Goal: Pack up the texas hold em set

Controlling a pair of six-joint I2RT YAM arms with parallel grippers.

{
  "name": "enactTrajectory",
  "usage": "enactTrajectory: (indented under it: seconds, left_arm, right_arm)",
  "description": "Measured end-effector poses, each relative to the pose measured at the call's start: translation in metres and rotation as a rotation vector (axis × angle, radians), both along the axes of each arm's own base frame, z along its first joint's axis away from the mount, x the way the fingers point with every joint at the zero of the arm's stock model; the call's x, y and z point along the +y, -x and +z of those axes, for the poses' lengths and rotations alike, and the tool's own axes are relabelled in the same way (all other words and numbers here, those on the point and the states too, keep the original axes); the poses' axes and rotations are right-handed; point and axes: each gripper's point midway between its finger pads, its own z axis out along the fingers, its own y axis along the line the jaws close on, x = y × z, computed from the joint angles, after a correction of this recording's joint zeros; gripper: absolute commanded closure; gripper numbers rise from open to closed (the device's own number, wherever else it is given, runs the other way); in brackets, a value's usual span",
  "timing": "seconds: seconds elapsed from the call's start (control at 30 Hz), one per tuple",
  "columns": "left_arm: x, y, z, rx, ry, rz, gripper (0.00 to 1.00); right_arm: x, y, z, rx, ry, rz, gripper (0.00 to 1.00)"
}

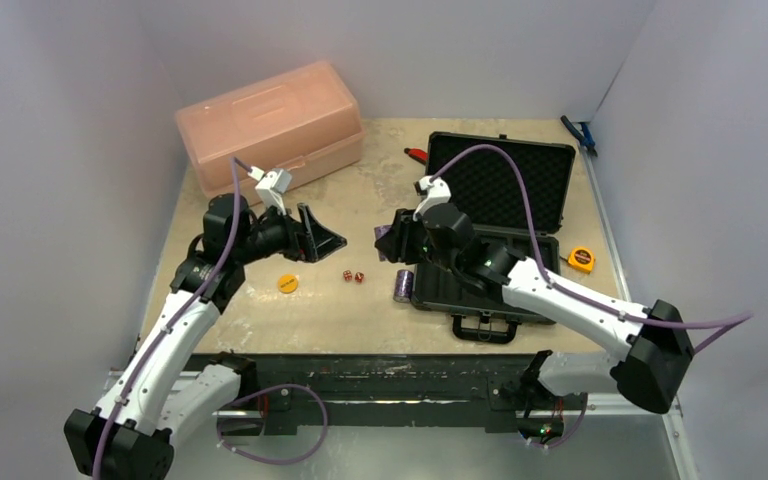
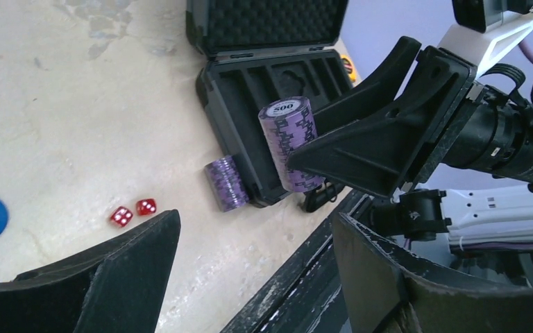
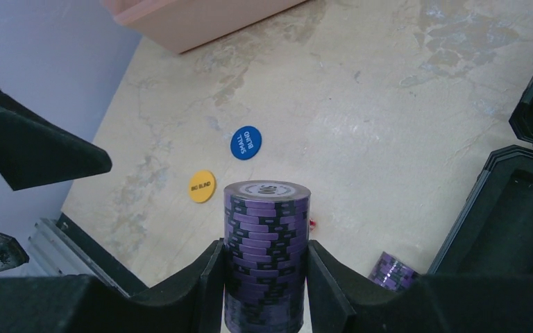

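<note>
The black briefcase (image 1: 505, 185) lies open at the right, its foam lid up; it also shows in the left wrist view (image 2: 271, 28). My right gripper (image 1: 392, 238) is shut on a purple chip stack (image 3: 267, 222), held above the table left of the case. A second purple stack (image 1: 403, 285) lies on its side against the case's front left corner. Two red dice (image 1: 353, 276) and the orange disc (image 1: 288, 283) lie on the table. My left gripper (image 1: 330, 240) is open and empty above the table, facing the right gripper.
A pink plastic box (image 1: 270, 125) stands at the back left. A yellow tape measure (image 1: 581, 259) lies right of the case. A blue disc (image 3: 245, 142) lies beyond the orange one. Small tools lie at the back edge (image 1: 580, 132).
</note>
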Motion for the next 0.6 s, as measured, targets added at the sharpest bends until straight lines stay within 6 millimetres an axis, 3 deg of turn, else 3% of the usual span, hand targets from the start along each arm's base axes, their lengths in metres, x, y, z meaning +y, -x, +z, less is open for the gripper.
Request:
enactTrajectory:
  seconds: [0.3,0.6]
  left_arm:
    - [-0.028,0.004,0.015,-0.01,0.077,-0.065,0.22]
    - [-0.048,0.007,0.017,-0.004,0.089,-0.088,0.26]
  right_arm:
    - [-0.011,0.009,0.025,-0.061,-0.08,-0.003,1.0]
    - [-0.013,0.01,0.041,-0.102,-0.137,-0.008,1.0]
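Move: My right hand holds the purple chip stack. From my open left hand, that stack is about 11 cm to the right, some 2 cm farther out and 3 cm lower. About 22 cm below that left hand, the dice lie 3 cm to its right, and the second chip stack 14 cm right and 3 cm back. From my right hand, the case tray is about 21 cm right, 1 cm back and 18 cm down. I bring my left hand in towards the chip stack held up by my right, going about 5 cm to the right and a little up, fingers staying wide open. Meanwhile my right hand keeps its grip and lifts the stack some 4 cm, easing slightly right and back as its fingers tip up by about 10 degrees. My left fingers don't touch the stack yet. ##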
